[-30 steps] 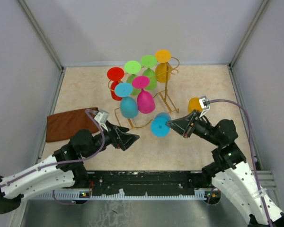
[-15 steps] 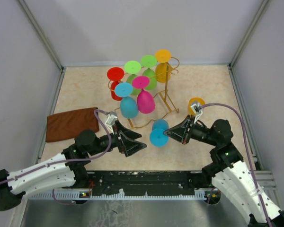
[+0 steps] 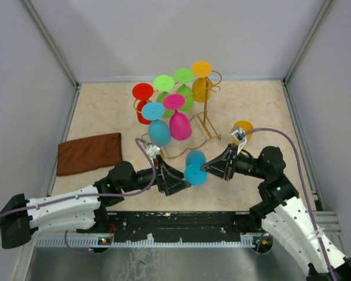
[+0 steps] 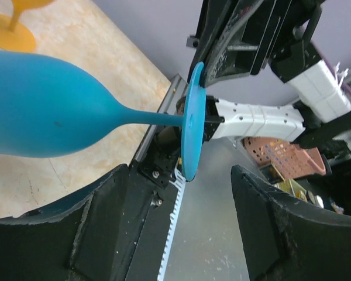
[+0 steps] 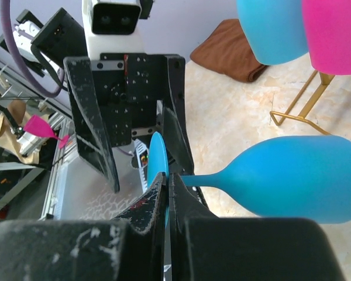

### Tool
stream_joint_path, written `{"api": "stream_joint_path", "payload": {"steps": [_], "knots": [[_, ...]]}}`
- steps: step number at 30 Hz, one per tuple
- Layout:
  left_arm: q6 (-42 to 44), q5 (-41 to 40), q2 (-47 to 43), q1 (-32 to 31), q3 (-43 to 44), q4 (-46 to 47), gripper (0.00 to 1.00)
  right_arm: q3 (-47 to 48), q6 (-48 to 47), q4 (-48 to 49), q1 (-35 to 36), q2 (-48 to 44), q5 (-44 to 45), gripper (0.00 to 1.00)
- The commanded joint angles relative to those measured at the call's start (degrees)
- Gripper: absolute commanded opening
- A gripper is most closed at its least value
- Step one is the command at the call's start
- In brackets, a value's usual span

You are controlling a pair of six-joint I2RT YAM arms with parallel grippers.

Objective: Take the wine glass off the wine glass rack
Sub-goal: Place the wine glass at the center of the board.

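A blue wine glass (image 3: 195, 166) hangs on its side above the table, off the gold wine glass rack (image 3: 207, 125). My right gripper (image 3: 206, 168) is shut on the rim of its round foot (image 5: 158, 161), and the bowl (image 5: 304, 175) points away to the right in the right wrist view. My left gripper (image 3: 184, 182) faces it from the left, open. In the left wrist view its two black fingers (image 4: 105, 199) stand wide apart on either side of the foot's lower edge (image 4: 192, 132), clear of it. The bowl (image 4: 41, 105) lies at upper left.
Several coloured glasses hang upside down on the rack: red (image 3: 143, 100), green (image 3: 164, 85), pink (image 3: 179, 123), blue (image 3: 159, 131), orange (image 3: 200, 79). An orange glass (image 3: 243, 127) stands on the table behind the right arm. A brown cloth (image 3: 88, 153) lies at left. Enclosure walls stand around.
The left arm has reached right and nearer until its fingers flank the glass's foot, and its jaws have narrowed a little. The right gripper has carried the glass slightly left and nearer.
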Motion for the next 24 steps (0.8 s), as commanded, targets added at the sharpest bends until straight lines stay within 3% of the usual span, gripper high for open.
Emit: {"api": "stream_joint_path", "payload": {"steps": [1,9,15,24], "knots": [[1.1,2.4,3.7,-1.5,2.8,4.9,0.76,0.6,-0.6,3.7,0.6,1.6,-1.9,0.0],[1.4,2.4,4.7,-1.4,3.3,4.3,0.68,0.5,0.3,5.8,0.6,3.5,-2.8,0.0],[0.5,5.3,9.0,-1.5,3.8,7.8,0.62,-0.4,-0.3,6.0,0.6,2.9,-2.8,0.0],[-0.2,2.5,9.1,-1.6,0.5,13.9,0.5,-0.7,-0.3,6.8,0.6,2.8,-2.8,0.0]]}}
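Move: The foot of the held blue wine glass lies about 4 cm to the right of the left hand and 1 cm ahead, level with it; the rack's blue glass hangs roughly 19 cm ahead, 9 cm left and 5 cm lower. From the right hand, that held foot is about 3 cm left and 1 cm back, level, and the standing yellow glass some 16 cm right, 10 cm ahead and 16 cm below. The left hand eases right about 3 cm, half-closing its fingers around the blue foot the right hand still pinches. ##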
